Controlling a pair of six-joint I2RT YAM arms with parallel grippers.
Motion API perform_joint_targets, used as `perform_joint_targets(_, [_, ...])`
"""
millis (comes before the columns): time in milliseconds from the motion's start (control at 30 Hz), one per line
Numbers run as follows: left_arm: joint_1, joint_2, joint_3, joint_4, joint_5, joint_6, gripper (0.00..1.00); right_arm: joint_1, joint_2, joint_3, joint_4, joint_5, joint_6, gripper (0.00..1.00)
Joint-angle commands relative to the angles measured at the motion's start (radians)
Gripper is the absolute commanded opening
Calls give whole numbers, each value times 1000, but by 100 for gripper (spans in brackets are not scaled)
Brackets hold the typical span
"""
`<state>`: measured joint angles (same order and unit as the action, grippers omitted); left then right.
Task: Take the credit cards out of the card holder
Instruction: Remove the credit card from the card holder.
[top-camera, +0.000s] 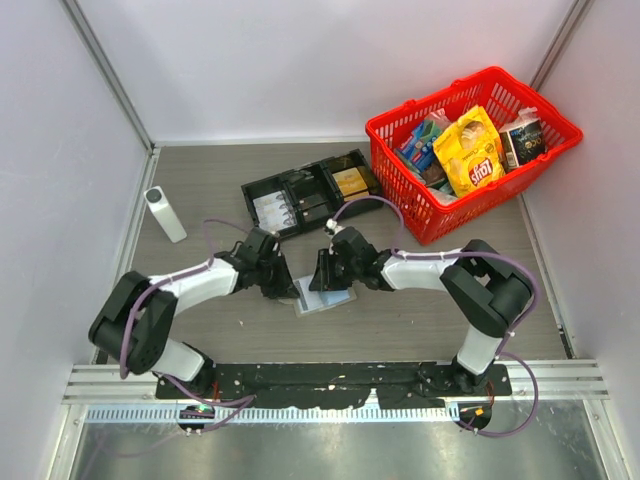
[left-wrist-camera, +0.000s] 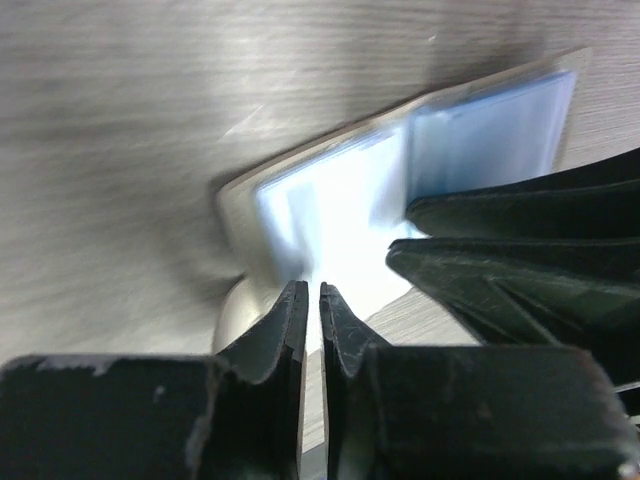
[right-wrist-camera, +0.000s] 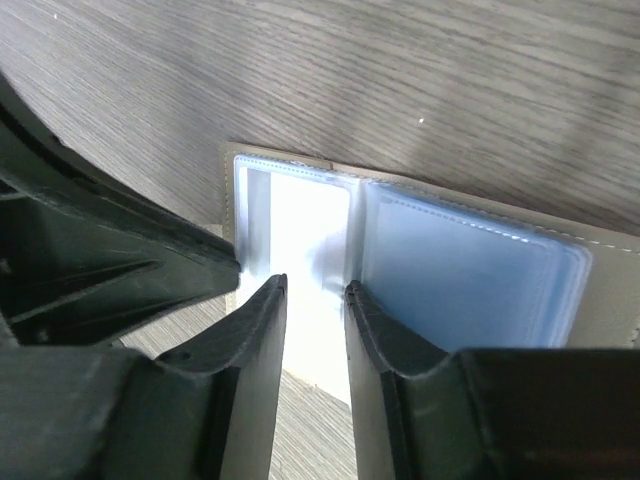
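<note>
The card holder lies opened flat on the table between my two grippers, its grey edge framing clear sleeves. A pale blue credit card shows in one sleeve. The page beside it glares white. My left gripper has its jaws almost together, tips resting on the holder's white page with nothing visibly between them. My right gripper faces it from the other side, jaws apart over the same white page, close to the blue card's edge.
A long black compartmented tray with a gold-yellow rectangle lies behind the holder. A red basket of snack packets stands at the back right. A white upright block stands at the left. White walls enclose the table.
</note>
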<state>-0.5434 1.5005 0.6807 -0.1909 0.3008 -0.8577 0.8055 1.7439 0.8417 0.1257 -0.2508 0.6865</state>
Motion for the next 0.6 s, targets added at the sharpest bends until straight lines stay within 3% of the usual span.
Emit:
perform_joint_targets(0, [-3,-141,-17,-189,-150,32,15,32,-58,49,-119,93,-57,36])
perform_joint_targets(233, [-3,-226,3,-297,-273,77,30,116,-75,134,-259,234,-116,46])
perform_joint_targets(567, [-3,-180,-30,-282,-249,100,33,227,-27,266,-379,442,-160,56])
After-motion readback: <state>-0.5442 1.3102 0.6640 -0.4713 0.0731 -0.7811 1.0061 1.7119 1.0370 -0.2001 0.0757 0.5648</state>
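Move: Just left of the left fingertips lies the card holder's strap, about 4 cm off and some 2 cm nearer the base; the white card in its left pocket is roughly 4 cm to this hand's right, level with it. For the right hand, that white card is practically under the tips, its middle about 1 cm to the left, while the blue pocket lies about 5 cm to its right. Everything is about 1 cm below the hands. Backing off the holder's left edge, the left hand swings about 6 cm left and 2 cm back in a low arc, up a little and down again, its fingers steepening and spreading until they straddle the snap end of the strap. The right hand comes off the left pocket, rising 2.5 cm as it draws back and slightly left; its fingers open further and tip some 20 degrees steeper. ##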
